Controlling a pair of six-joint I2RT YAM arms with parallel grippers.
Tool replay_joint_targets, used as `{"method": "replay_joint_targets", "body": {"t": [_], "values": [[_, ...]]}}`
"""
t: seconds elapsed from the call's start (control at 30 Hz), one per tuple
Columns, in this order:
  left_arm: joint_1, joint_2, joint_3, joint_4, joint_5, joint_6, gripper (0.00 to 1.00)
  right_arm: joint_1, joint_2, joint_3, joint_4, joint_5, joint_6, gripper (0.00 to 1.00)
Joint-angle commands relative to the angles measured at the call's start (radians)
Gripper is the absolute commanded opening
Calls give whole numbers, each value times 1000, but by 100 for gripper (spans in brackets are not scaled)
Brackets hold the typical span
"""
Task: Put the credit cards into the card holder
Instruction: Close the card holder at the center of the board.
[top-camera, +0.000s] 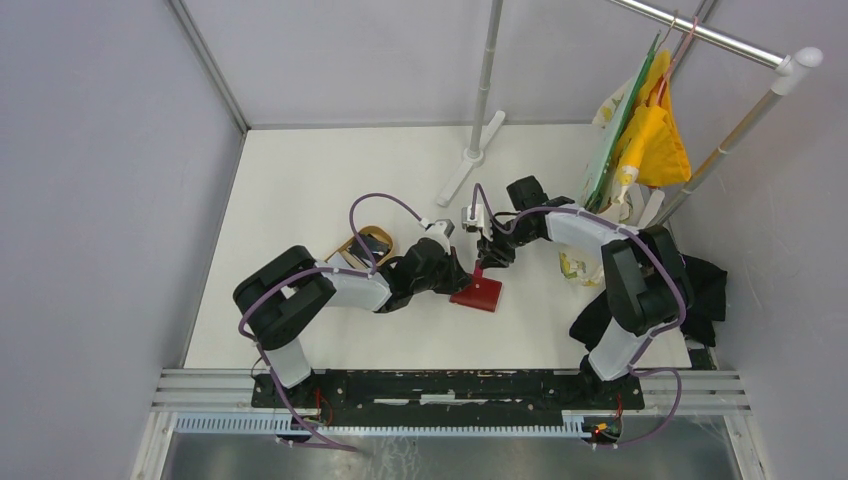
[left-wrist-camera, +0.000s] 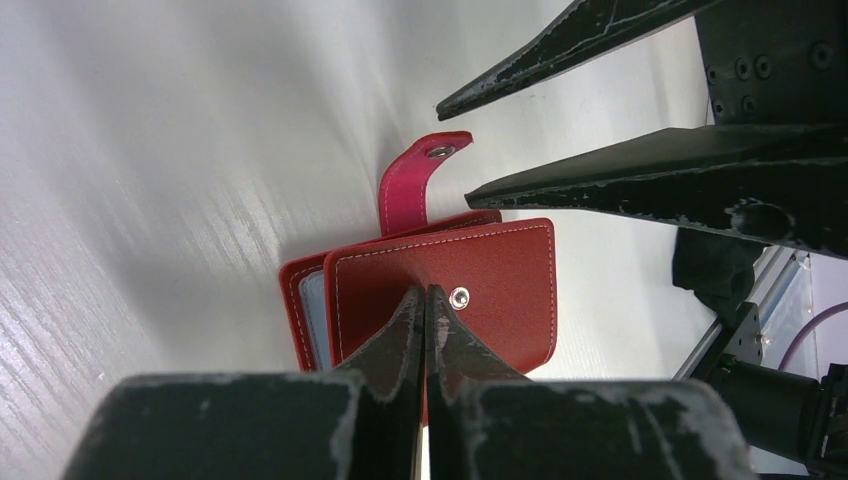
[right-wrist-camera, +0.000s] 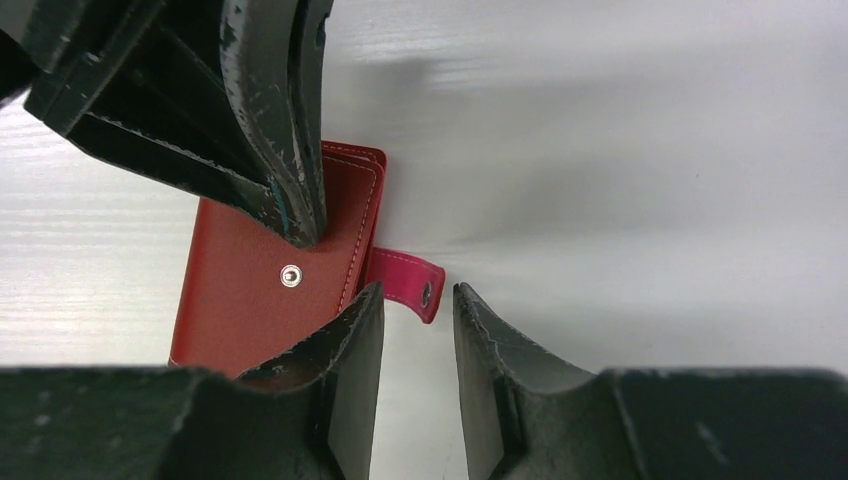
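Observation:
The red card holder (top-camera: 480, 293) lies closed at mid-table with its snap tab (left-wrist-camera: 412, 185) undone and sticking out. A grey-blue pocket edge (left-wrist-camera: 312, 312) shows under the cover. My left gripper (left-wrist-camera: 425, 293) is shut, and its tips rest on the red cover (left-wrist-camera: 500, 270) beside the snap stud. My right gripper (right-wrist-camera: 418, 290) is open, and the pink-red tab (right-wrist-camera: 405, 280) lies between its fingertips without being clamped. Its left finger (right-wrist-camera: 345, 335) overlaps the holder's corner. Dark flat shapes in the oval wooden tray (top-camera: 352, 243) may be the credit cards; I cannot tell.
A white pole stand (top-camera: 470, 160) rises at the back centre. A rail at the right carries yellow and green cloths (top-camera: 650, 130). A black cloth (top-camera: 705, 290) lies by the right arm's base. Grey walls close in the table's left, back and right sides.

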Motion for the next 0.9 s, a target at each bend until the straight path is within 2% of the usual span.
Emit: {"method": "replay_joint_targets", "body": {"t": [0.0, 0.37, 0.47, 0.7, 0.87], "values": [[1, -7, -20, -17, -55, 3, 2, -9, 14, 42, -6, -1, 20, 36], [-1, -6, -20, -17, -64, 6, 2, -17, 18, 45, 0, -7, 34, 29], [-4, -7, -21, -18, -67, 6, 2, -17, 26, 49, -6, -13, 36, 23], [-4, -10, -22, -18, -74, 5, 2, -17, 31, 59, -27, -19, 36, 0], [-3, -15, -27, -17, -80, 0, 2, -17, 3, 40, -31, -44, 30, 0]]}}
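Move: The free end of the card holder's strap stands up just under the right hand's open fingers, right below the hand point and only about 1 cm lower. From that hand, the closed holder's middle is about 5 cm back, 1 cm left and 2 cm lower; its snap stud is 4 cm back, 1 cm left and 2 cm lower. From the left hand, already on the cover, the holder's middle is about 1 cm back and 1 cm right, 1 cm lower; the strap end is 4 cm forward, 2 cm right and 1 cm up. Right fingers come to pinch the tip of the pink strap: the hand first settles barely half a centimetre down and a touch to the right, then stays there while its fingers, about a third open, shut fully on the strap end. The left hand keeps still, its closed fingertips still resting on the cover beside the stud. ##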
